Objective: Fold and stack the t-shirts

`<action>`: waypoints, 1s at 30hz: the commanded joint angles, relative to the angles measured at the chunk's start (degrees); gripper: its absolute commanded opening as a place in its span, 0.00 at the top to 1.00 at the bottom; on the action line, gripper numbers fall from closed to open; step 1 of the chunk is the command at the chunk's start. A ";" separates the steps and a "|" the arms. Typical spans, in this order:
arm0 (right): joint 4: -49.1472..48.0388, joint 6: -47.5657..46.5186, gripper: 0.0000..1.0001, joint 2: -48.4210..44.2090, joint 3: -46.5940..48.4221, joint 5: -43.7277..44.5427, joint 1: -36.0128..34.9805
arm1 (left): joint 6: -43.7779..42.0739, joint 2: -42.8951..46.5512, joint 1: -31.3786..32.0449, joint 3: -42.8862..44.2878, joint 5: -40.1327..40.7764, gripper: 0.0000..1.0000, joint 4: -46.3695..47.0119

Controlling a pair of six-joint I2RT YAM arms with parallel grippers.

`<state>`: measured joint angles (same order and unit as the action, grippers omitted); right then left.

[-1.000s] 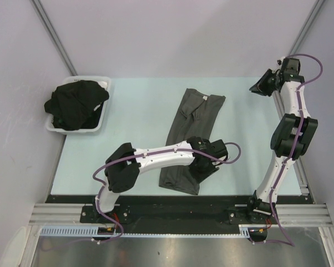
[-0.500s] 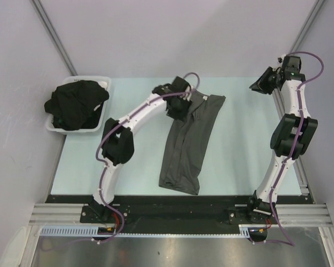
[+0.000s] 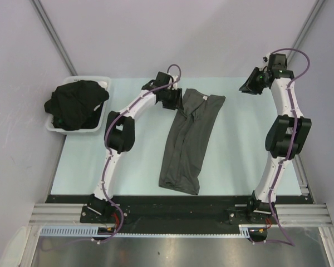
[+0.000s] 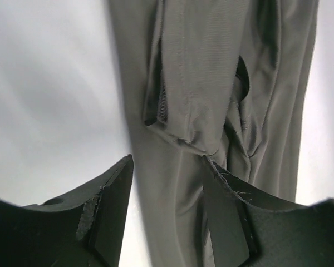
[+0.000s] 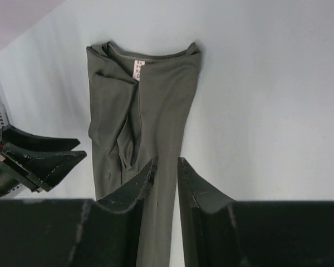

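A charcoal grey t-shirt [image 3: 189, 139] lies folded into a long narrow strip in the middle of the table, collar end far. In the left wrist view it [image 4: 200, 67] fills the upper middle, creased. My left gripper [image 3: 171, 101] hovers open over the strip's far left edge, nothing between its fingers [image 4: 114, 194]. My right gripper [image 3: 249, 87] hangs raised at the far right, away from the cloth, its jaws a narrow gap apart and empty. From there the grey t-shirt [image 5: 150, 94] shows with its white neck label. Black t-shirts [image 3: 75, 103] lie heaped in the tray.
The white plastic tray [image 3: 104, 111] stands at the table's far left corner. The pale blue table [image 3: 239, 150] ends at grey walls behind and at both sides. The arm bases sit on a dark rail along the near edge.
My left arm has swung from the near end of the grey t-shirt up to its far left corner, its jaws opening wider. The right arm has shifted slightly left.
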<state>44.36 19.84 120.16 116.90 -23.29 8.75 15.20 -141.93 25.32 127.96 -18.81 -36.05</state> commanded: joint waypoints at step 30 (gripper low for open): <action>8.29 -1.55 0.75 6.05 12.82 1.58 -4.01 | 5.19 -8.54 -4.14 3.09 -7.11 0.39 7.13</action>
<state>52.12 18.98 126.10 126.04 -21.82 5.43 18.59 -148.31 21.12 130.19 -23.09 -29.63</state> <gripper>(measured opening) 0.253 0.608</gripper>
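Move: The left hand hovers low by the t-shirt's left edge, with its far left corner about 10 cm ahead, 3 cm right and 7 cm below. From the right hand the far right corner lies some 11 cm ahead, 5 cm left and 20 cm down. The white neck label is about 9 cm ahead and 11 cm right of the left hand, and some 11 cm ahead and 14 cm left of the right. The left hand eases forward and sinks about 3 cm towards the shirt's far left corner; the right shifts left. ##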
